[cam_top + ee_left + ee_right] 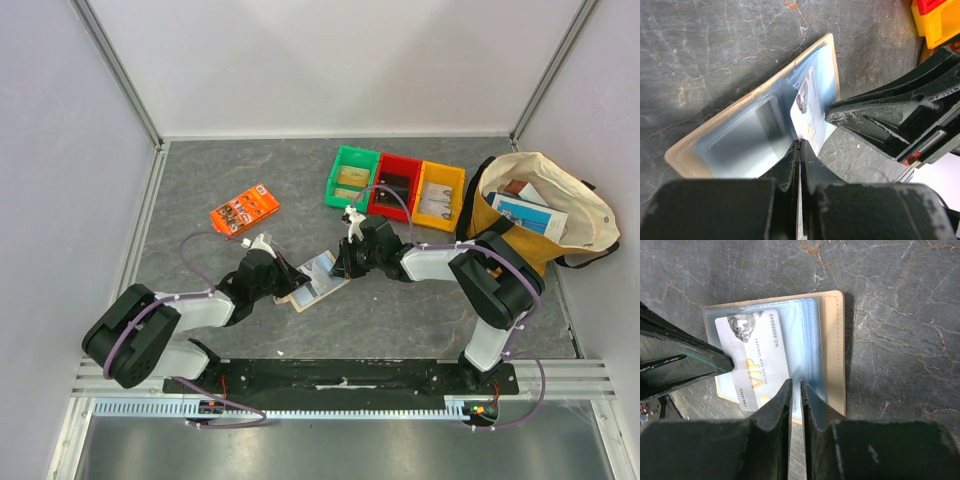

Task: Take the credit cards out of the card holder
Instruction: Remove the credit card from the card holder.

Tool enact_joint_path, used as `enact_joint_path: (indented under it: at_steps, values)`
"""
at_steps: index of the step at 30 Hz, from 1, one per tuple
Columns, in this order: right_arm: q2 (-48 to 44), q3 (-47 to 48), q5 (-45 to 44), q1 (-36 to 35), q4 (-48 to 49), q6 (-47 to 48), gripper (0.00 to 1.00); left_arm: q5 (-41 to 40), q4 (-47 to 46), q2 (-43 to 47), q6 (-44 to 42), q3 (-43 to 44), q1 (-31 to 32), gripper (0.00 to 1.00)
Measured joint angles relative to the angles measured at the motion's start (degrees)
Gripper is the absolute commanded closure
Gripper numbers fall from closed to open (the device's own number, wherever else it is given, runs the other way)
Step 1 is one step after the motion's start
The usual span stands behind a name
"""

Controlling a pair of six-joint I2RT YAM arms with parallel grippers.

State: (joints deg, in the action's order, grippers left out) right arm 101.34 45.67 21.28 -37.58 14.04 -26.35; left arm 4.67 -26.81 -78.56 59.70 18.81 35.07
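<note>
The beige card holder [318,285] lies open on the grey table between both arms, its clear blue-tinted sleeves [807,340] facing up. A whitish credit card [755,350] marked VIP sticks partway out of a sleeve. My left gripper [799,145] is shut on the card's [812,110] edge, and a thin pale sliver shows between its fingers. My right gripper [795,386] is closed with a narrow gap on the near edge of the holder's sleeves, beside the tan cover [836,350]. From above, the left gripper [293,280] and right gripper [343,268] meet over the holder.
An orange flat packet [244,209] lies at the back left. Green [352,177], red [395,186] and yellow [438,195] bins stand in a row behind the holder. A cream and yellow tote bag [535,210] holding books sits at the right.
</note>
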Motion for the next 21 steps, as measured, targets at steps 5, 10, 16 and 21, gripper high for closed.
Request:
enact_joint_path:
  at_steps: [5,10,16,21]
  values:
    - [0.5,-0.1,1.2,0.5,0.6,-0.5,0.82,-0.3,2.5,3.5,0.1,-1.4,0.0,0.87]
    - [0.9,-0.1,2.4,0.7,1.1,-1.0,0.82,0.1,3.1,3.0,0.2,-1.4,0.0,0.64]
    - [1.4,-0.1,3.0,0.9,1.9,-1.1,0.82,1.5,0.9,0.4,0.4,-0.7,0.0,0.61]
    - [1.5,0.0,3.4,1.0,2.0,-1.2,0.82,1.8,-0.7,-2.2,0.7,0.3,0.0,0.78]
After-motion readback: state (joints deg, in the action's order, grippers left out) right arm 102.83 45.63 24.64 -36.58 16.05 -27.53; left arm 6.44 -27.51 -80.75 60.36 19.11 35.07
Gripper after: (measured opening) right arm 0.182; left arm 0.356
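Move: The card is right at the left fingertips, which are shut on its near-left edge; its middle lies about 1 cm ahead, 2 cm to the right and 1 cm down. The card holder is beneath, centred some 3 cm right, 1 cm ahead. An orange packet lies roughly 15 cm ahead and 12 cm left of that hand, the green box 21 cm ahead and 9 cm right. From the right hand the card's middle lies about 4 cm left and 2 cm back. With its tips shut on the near-left edge of the card, the left hand first draws back and to the left by about 1 cm, away from the card's middle, then spreads its fingers to over a third of their range and dips by nearly 1 cm. It then eases right and a little forward by about 1 cm, back to the card, to end with the fingertips on either side of that edge, while the right hand stays put and keeps its nearly shut fingers on the clear sleeves beside the card. ##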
